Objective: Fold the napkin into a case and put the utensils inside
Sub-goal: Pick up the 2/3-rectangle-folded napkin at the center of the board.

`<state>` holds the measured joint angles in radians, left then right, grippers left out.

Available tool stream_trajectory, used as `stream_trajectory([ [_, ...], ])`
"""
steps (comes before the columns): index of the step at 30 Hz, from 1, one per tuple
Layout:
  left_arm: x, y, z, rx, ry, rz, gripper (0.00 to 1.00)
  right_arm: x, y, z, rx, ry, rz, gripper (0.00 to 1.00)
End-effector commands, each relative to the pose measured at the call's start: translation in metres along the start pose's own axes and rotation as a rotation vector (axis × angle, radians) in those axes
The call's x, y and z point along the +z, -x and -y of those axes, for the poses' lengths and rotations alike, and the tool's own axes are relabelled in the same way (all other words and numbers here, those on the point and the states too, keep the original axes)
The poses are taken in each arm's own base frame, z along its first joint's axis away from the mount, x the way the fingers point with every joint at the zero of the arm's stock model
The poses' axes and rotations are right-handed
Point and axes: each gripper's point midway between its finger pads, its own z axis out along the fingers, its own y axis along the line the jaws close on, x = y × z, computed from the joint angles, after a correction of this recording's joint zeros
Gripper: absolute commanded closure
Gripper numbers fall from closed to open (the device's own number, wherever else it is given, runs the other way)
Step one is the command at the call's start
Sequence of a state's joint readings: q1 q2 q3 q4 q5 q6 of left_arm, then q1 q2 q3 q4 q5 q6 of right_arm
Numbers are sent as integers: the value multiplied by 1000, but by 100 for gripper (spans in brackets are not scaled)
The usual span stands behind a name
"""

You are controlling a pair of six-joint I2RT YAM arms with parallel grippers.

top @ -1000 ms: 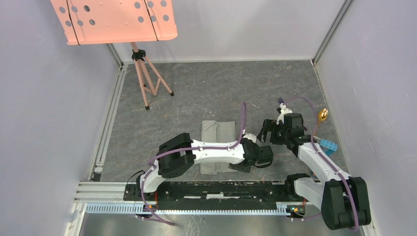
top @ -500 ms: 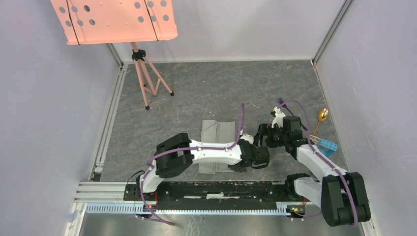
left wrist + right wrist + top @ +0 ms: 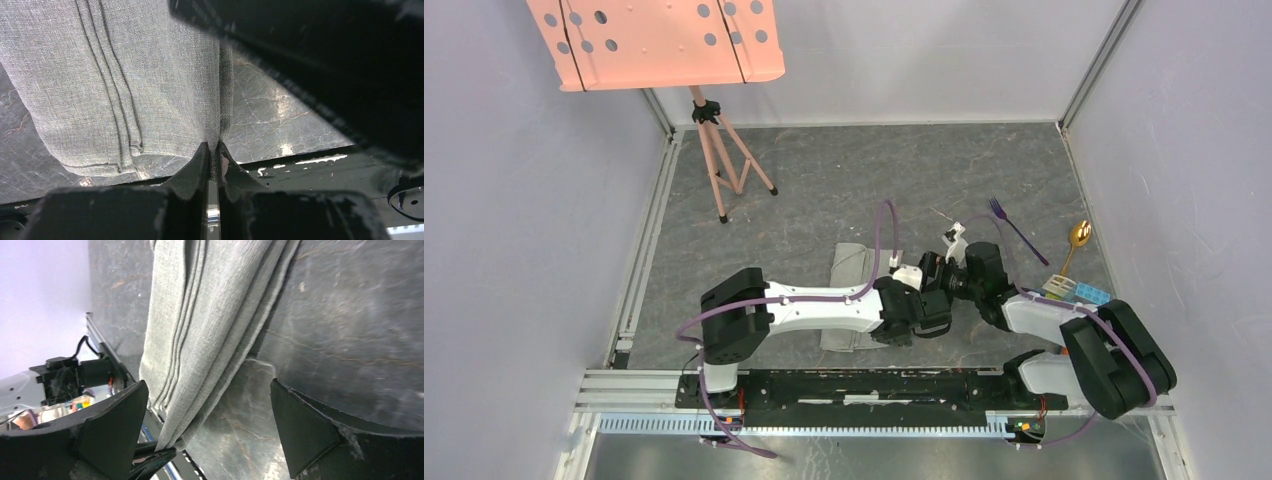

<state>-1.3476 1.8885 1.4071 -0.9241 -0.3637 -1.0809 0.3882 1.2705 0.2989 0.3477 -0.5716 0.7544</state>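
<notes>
The grey napkin (image 3: 852, 262) lies folded on the dark table, its middle hidden under my left arm. In the left wrist view my left gripper (image 3: 213, 150) is shut on the right near edge of the napkin (image 3: 125, 75), with cloth pinched between the tips. My right gripper (image 3: 207, 430) stands open just right of that edge, jaws wide, with the napkin (image 3: 215, 315) hanging past its left finger. The left fingertips (image 3: 150, 457) show there gripping the cloth corner. The purple fork (image 3: 1009, 222) and the gold-bowled spoon (image 3: 1079, 236) lie at the right, apart from both grippers.
Colourful toy blocks (image 3: 1076, 291) sit beside the right arm. A salmon-pink perforated panel (image 3: 654, 40) on a tripod stands at the back left. A black rail (image 3: 854, 385) runs along the near edge. Grey walls close in both sides.
My left gripper has shut on the napkin's edge and its arm shifted left. The right arm swung left, away from the fork and over to the napkin, jaws still wide.
</notes>
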Motion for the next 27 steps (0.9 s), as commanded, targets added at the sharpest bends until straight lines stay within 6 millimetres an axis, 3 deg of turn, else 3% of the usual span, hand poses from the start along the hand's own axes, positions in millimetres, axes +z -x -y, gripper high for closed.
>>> stream_trajectory([
  [1, -16, 14, 4, -48, -56, 49, 98, 7, 0, -19, 104, 85, 50, 2],
  [8, -19, 14, 3, -51, -69, 50, 98, 11, -15, -11, 161, 83, 38, 11],
  [14, -19, 13, 5, -50, -83, 46, 98, 20, -1, -7, 147, 65, 78, 32],
  [27, -16, 11, 7, -39, -89, 40, 98, 42, 29, 2, 134, 26, 158, 45],
])
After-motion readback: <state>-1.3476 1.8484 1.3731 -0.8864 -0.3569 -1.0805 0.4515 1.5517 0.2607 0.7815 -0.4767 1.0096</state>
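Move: My left hand already grips the near right corner of the folded napkin, slightly raised. My right hand, open and reaching leftward, goes for the napkin's right edge farther out: the spot is about 4 cm to its left, 2 cm ahead and 2 cm below; from my left hand it lies some 12 cm ahead. From my right hand, the held corner is about 9 cm back and 2 cm left, and the napkin's middle about 11 cm left and 4 cm back. I keep my left hand almost still, pinching the napkin's corner, while my right hand eases left and slightly back, then turns forward along the lifted right edge for about 3 cm, sinking nearly 2 cm. Its wrist turns some 10 degrees, and I bring the wide-open fingers in to just over half open, one on each side of the edge. ##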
